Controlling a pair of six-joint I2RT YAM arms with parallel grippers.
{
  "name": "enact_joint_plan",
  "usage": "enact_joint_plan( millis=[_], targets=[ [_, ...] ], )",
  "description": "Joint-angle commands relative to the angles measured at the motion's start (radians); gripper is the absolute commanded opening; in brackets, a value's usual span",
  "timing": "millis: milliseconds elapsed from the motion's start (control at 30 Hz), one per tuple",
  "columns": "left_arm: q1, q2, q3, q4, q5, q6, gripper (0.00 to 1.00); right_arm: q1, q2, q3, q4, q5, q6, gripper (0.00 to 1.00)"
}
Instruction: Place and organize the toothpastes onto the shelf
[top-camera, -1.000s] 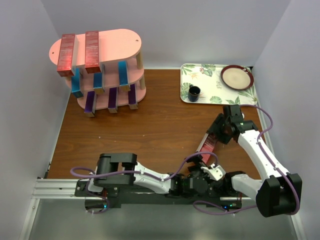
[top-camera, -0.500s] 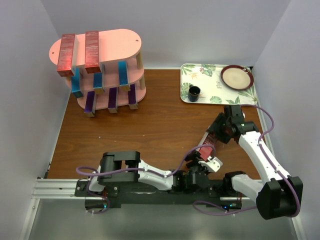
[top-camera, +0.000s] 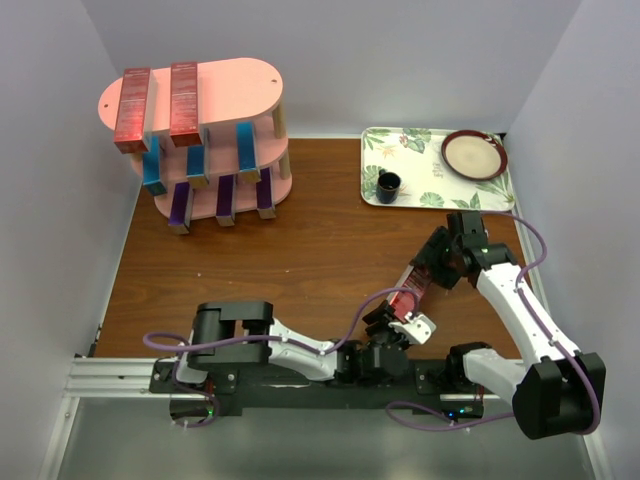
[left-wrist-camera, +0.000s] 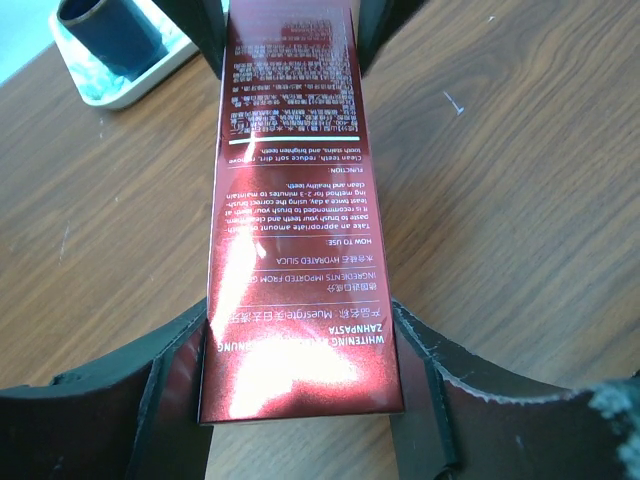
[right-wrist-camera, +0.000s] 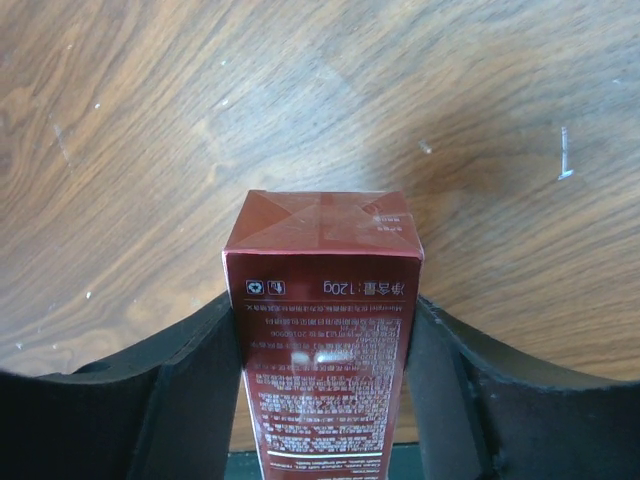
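A metallic red toothpaste (top-camera: 412, 290) hangs slanted just above the brown table at the near right. My right gripper (top-camera: 437, 268) is shut on its far end, and my left gripper (top-camera: 400, 318) is shut on its near end. In the left wrist view the red toothpaste (left-wrist-camera: 290, 200) fills the gap of the left gripper (left-wrist-camera: 300, 340), both fingers against its sides. The right wrist view shows the right gripper (right-wrist-camera: 322, 310) clamped on the same red toothpaste (right-wrist-camera: 325, 330). The pink shelf (top-camera: 240, 85) at the far left carries two red cartons (top-camera: 184, 100) on top, three blue (top-camera: 196, 160) in the middle and three purple (top-camera: 226, 198) below.
A floral tray (top-camera: 420, 150) at the far right holds a dark cup (top-camera: 388, 185) and a brown-rimmed plate (top-camera: 474, 154). The cup (left-wrist-camera: 105, 30) also shows past the carton in the left wrist view. White walls enclose the table on three sides. Purple cables loop along both arms.
My left gripper has moved up to the near end of the red toothpaste and closed on it. The right gripper has kept its hold and barely moved.
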Motion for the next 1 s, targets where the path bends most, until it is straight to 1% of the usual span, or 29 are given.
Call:
enact_joint_plan(
  millis=[0, 67, 100, 167, 233, 333, 367, 433, 500, 533, 633, 667, 733, 767, 833, 867, 900, 933, 967],
  targets=[
    [0.011, -0.086, -0.035, 0.094, -0.03, -0.087, 0.0, -0.001, -0.052, 0.004, 0.065, -0.015, -0.034, 0.87],
    [0.012, -0.104, -0.049, 0.091, -0.027, -0.09, 0.0, -0.001, -0.069, 0.012, 0.065, -0.004, -0.047, 0.96],
    [0.014, -0.112, -0.06, 0.083, -0.025, -0.096, 0.0, -0.001, -0.075, 0.024, 0.062, 0.003, -0.052, 0.99],
    [0.018, -0.135, -0.074, 0.08, -0.022, -0.104, 0.0, -0.001, -0.098, 0.039, 0.051, 0.003, -0.07, 0.99],
    [0.029, -0.155, -0.093, 0.063, -0.02, -0.111, 0.0, -0.001, -0.117, 0.067, 0.039, 0.048, -0.092, 0.99],
    [0.061, -0.205, -0.11, -0.009, -0.008, -0.148, 0.0, -0.002, -0.172, 0.107, 0.011, 0.112, -0.129, 0.99],
    [0.087, -0.239, -0.116, -0.051, 0.001, -0.18, 0.0, -0.001, -0.189, 0.113, 0.003, 0.126, -0.135, 0.99],
    [0.118, -0.276, -0.144, -0.084, 0.019, -0.214, 0.0, -0.002, -0.256, 0.119, 0.018, 0.167, -0.15, 0.99],
    [0.153, -0.331, -0.166, -0.099, 0.032, -0.208, 0.0, -0.001, -0.33, 0.095, 0.044, 0.181, -0.162, 0.99],
    [0.162, -0.346, -0.16, -0.114, 0.032, -0.199, 0.0, 0.001, -0.354, 0.082, 0.07, 0.192, -0.173, 0.99],
    [0.213, -0.42, -0.111, -0.231, 0.059, -0.186, 0.0, -0.002, -0.422, 0.036, 0.091, 0.209, -0.19, 0.99],
    [0.245, -0.47, -0.1, -0.278, 0.071, -0.186, 0.0, -0.001, -0.433, 0.022, 0.091, 0.213, -0.193, 0.98],
    [0.276, -0.526, -0.081, -0.296, 0.091, -0.165, 0.0, -0.001, -0.454, 0.009, 0.094, 0.212, -0.205, 0.99],
    [0.305, -0.579, -0.069, -0.318, 0.093, -0.138, 0.0, -0.002, -0.46, -0.001, 0.094, 0.21, -0.21, 0.99],
    [0.331, -0.624, -0.014, -0.361, 0.117, -0.122, 0.0, -0.002, -0.465, -0.008, 0.091, 0.209, -0.23, 0.98],
    [0.359, -0.659, 0.012, -0.419, 0.134, -0.111, 0.0, -0.001, -0.464, -0.013, 0.089, 0.21, -0.236, 0.98],
    [0.371, -0.674, 0.07, -0.452, 0.145, -0.111, 0.0, -0.001, -0.465, -0.013, 0.088, 0.212, -0.245, 0.98],
    [0.38, -0.688, 0.096, -0.475, 0.154, -0.102, 0.0, -0.001, -0.462, -0.014, 0.086, 0.213, -0.251, 0.99],
    [0.397, -0.713, 0.119, -0.502, 0.16, -0.075, 0.0, -0.001, -0.462, -0.016, 0.088, 0.212, -0.256, 0.99]
  ],
)
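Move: The last red toothpaste box is already between both grippers. Its middle lies about 5 cm ahead and 3 cm right of the left hand, and 5 cm back and 3 cm left of the right hand. The free spot on the shelf's top tier is roughly 33 cm ahead, 33 cm left and 25 cm above the left hand, with the nearer placed red box 10 cm left of that spot. The mug stands some 30 cm straight ahead of the left hand. The last red toothpaste box passes to the left gripper alone: the right fingers open wide and come free of its far end, the right hand rising about 11 cm overall, drifting right and tipping its fingers up some 30 degrees. The left hand keeps its pinch, eases left first, then speeds up, left and forward towards the shelf, turning slightly counter-clockwise. ##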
